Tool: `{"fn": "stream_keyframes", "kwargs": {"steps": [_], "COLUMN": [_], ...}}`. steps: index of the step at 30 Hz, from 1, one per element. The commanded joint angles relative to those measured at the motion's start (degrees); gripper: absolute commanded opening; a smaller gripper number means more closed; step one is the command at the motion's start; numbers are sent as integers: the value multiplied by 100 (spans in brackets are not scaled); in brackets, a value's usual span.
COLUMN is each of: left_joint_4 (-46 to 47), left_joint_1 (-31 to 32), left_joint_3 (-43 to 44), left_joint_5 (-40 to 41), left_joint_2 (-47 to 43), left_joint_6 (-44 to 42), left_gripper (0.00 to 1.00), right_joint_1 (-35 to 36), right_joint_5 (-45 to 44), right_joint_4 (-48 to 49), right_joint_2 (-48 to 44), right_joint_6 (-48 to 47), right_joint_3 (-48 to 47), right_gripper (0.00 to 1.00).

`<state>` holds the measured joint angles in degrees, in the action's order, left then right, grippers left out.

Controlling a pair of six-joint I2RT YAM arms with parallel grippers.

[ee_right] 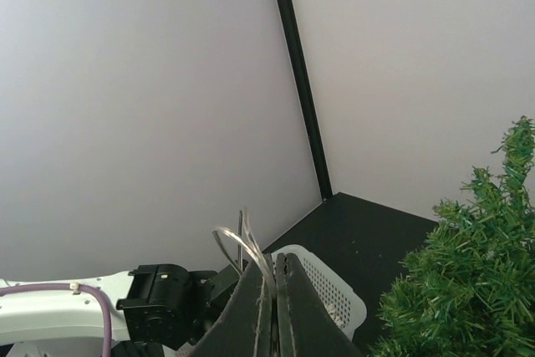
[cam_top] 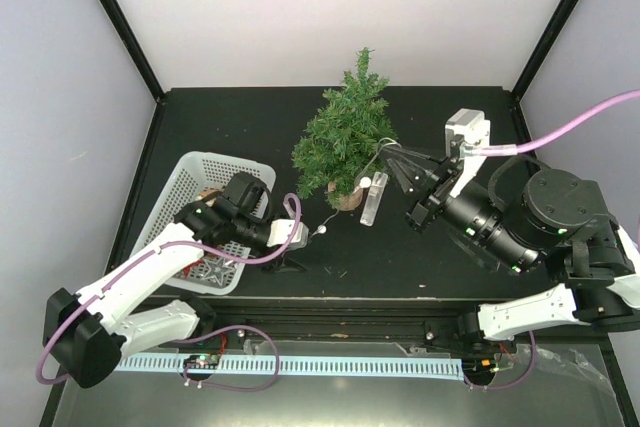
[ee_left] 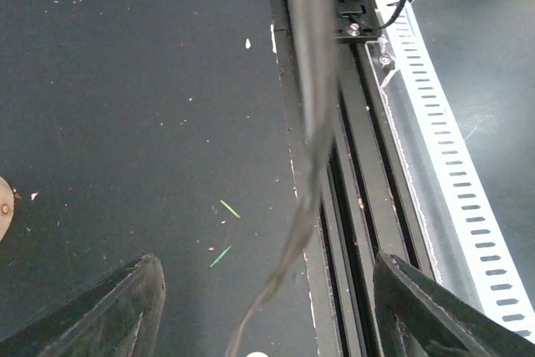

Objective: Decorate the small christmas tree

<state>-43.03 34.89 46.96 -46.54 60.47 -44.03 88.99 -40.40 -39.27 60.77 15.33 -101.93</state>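
The small christmas tree (cam_top: 345,137) stands on its wood-slice base at the table's middle back; its branches show in the right wrist view (ee_right: 468,298). My right gripper (cam_top: 385,151) is at the tree's right side, shut on a clear string loop (ee_right: 241,244). A clear battery case hangs below it by the tree base. My left gripper (cam_top: 308,239) is open and low over the table, left of the battery case. A small white ball (cam_top: 322,232) lies at its fingertips, and a blurred string (ee_left: 301,206) passes between its fingers (ee_left: 117,315).
A white mesh basket (cam_top: 215,162) with more ornaments sits at the left, also in the right wrist view (ee_right: 326,286). The table's near edge and slotted rail (ee_left: 443,148) run beside the left gripper. Enclosure walls and black posts bound the table.
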Motion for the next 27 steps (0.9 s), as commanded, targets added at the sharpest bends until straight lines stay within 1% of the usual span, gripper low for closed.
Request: {"fn": "stream_keyframes", "kwargs": {"steps": [1,3,4,6,8,9,10,14,17,19,21,25,27], "left_joint_4": [28,52,68,92,140,107,-9,-305,-339,-318,-311,-226,-154], "left_joint_1": [11,9,1,2,8,-7,-31,-415,-831,-1076,-1355,-1862,-1983], "left_joint_3": [-23,-71,-80,-97,-57,15,117,636,1045,1346,1662,2175,2358], "left_joint_5": [214,328,400,536,734,860,933,916,807,825,787,575,540], "left_joint_2": [-129,-180,-207,-216,-187,-156,-123,-208,-350,-366,-312,-163,-48], "left_joint_6": [-73,-62,-62,-82,-51,-15,-60,-212,-265,-226,-160,-48,9], "left_gripper": [68,65,61,48,17,4,2,2,2,1,2,2,2], "right_joint_1": [-14,-13,-10,-16,-17,-7,-13,-18,-39,-188,-482,-1328,-1671], "right_joint_5": [-205,-259,-275,-284,-346,-398,-476,-927,-1243,-1369,-1245,-574,-347], "right_joint_4": [-111,-123,-113,-119,-184,-213,-233,-306,-653,-952,-1155,-1368,-1397], "right_joint_2": [-138,-175,-194,-226,-250,-263,-307,-517,-558,-547,-588,-658,-653], "right_joint_6": [9,33,36,62,98,122,146,286,459,678,877,1142,1166], "right_joint_3": [-93,-52,-21,29,61,85,135,497,574,601,734,1099,1254], "right_gripper": [1,1,1,1,1,1,1,1,1,1,1,1,1]}}
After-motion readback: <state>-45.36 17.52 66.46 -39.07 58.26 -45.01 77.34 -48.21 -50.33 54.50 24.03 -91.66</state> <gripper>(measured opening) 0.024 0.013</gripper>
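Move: The light string hangs slantwise between my open left fingers, only about 1 cm ahead and 1 cm right of that hand. From there the tree stands some 20 cm ahead and 7 cm right, its middle about 4 cm higher; the basket is about 13 cm ahead, 25 cm left and 14 cm lower. For my right hand, keeping the string's other end, the tree is about 20 cm ahead, 3 cm left and 32 cm below. I shut my left fingers on the light string, pinching it while the hand sinks barely a centimetre, then lift it quickly, about 12 cm up and 10 cm forward towards the tree, swinging a little left and turning counter-clockwise. My right hand keeps its grip and draws its end right, then down and forward too, about 11 cm in all, turning some 20 degrees clockwise. ##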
